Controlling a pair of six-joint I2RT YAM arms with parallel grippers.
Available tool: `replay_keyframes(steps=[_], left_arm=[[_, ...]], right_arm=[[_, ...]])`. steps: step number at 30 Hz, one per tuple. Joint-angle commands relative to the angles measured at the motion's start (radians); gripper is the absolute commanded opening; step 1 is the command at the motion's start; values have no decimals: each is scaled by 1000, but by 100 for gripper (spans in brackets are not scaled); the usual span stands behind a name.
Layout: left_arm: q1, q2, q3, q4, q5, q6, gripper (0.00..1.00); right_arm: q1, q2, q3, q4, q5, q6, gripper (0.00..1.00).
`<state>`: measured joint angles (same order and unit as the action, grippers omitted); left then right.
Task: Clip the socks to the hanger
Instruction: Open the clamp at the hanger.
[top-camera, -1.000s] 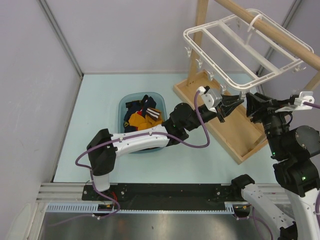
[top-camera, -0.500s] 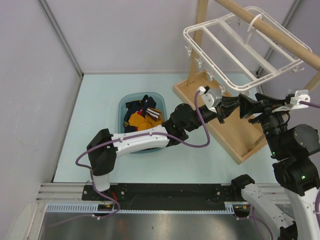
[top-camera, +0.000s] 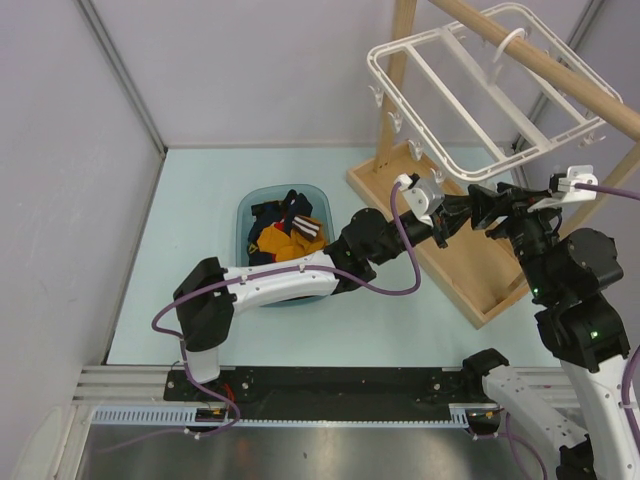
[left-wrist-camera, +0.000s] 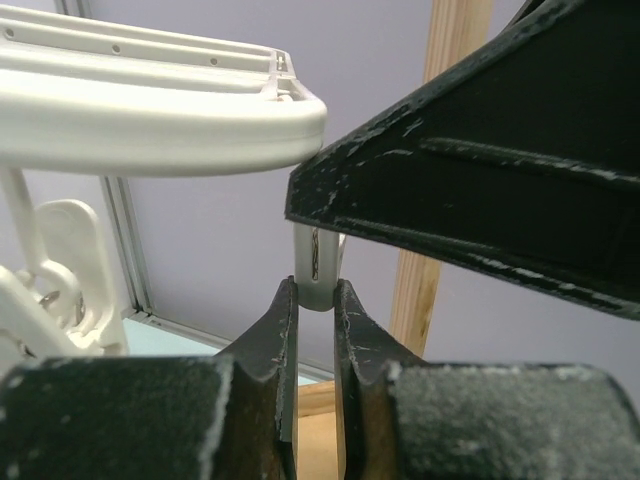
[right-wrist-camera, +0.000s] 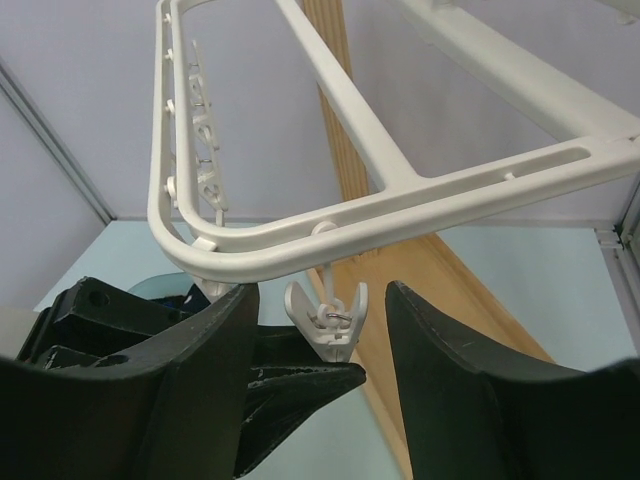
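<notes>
The white hanger (top-camera: 410, 110) hangs by its hook from a wooden rod. One dangling clip (right-wrist-camera: 327, 325) hangs under its near bar (right-wrist-camera: 400, 215). My left gripper (left-wrist-camera: 316, 290) is shut on the lower tip of that clip (left-wrist-camera: 317, 270), reaching up from the left (top-camera: 470, 208). My right gripper (right-wrist-camera: 320, 290) is open, one finger on each side of the clip without touching it, close against the left gripper (top-camera: 490, 203). The mustard-yellow socks (top-camera: 280, 240) lie in a blue basin among other socks. Neither gripper holds a sock.
The blue basin (top-camera: 247, 208) sits mid-table under the left arm, with navy socks in it too. The wooden rack's base (top-camera: 470, 270) lies right of it, its round rod (top-camera: 540, 60) crossing the top right. More clips (right-wrist-camera: 205, 150) hang along the hanger's left bar.
My right gripper has moved left to the clip, and its jaws have widened around it. The hanger has shifted slightly up. The left gripper stays shut on the clip.
</notes>
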<state>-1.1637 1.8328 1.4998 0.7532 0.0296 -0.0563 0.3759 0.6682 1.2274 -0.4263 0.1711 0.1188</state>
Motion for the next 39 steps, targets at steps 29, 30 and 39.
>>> replay_keyframes(steps=[29, 30, 39], left_arm=[[-1, -61, -3, -21, -2, 3, 0], [-1, -63, -3, -23, -2, 4, 0], [-1, -73, -16, -26, -10, 10, 13]], right_arm=[[1, 48, 34, 29, -2, -31, 43], [1, 47, 34, 27, -5, -33, 41], [1, 39, 34, 34, -2, -27, 16]])
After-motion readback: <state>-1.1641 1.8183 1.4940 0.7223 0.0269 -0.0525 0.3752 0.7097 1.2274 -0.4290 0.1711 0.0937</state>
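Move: Just ahead of the open right fingers, about 2 cm out and 1 cm lower, hangs the white clamp, centred left to right between them. The hanger's rounded corner lies roughly 3 cm ahead of the right hand, 4 cm left and 3 cm up; the next clamp sits about 3 cm farther out than the clamp and 7 cm to its left. At the left fingertips the same clamp's middle is about 1 cm to the right and 1 cm above. Easing forward and down by about 1.5 cm in two short advances, the right hand brings its fingers farther over the clamp's two lever ears and closes them in steps from either side, gap a little over half to about a third, until they pinch the ears. The left hand stays in place, its nearly shut fingers still holding the clamp's lower end as a brace. ##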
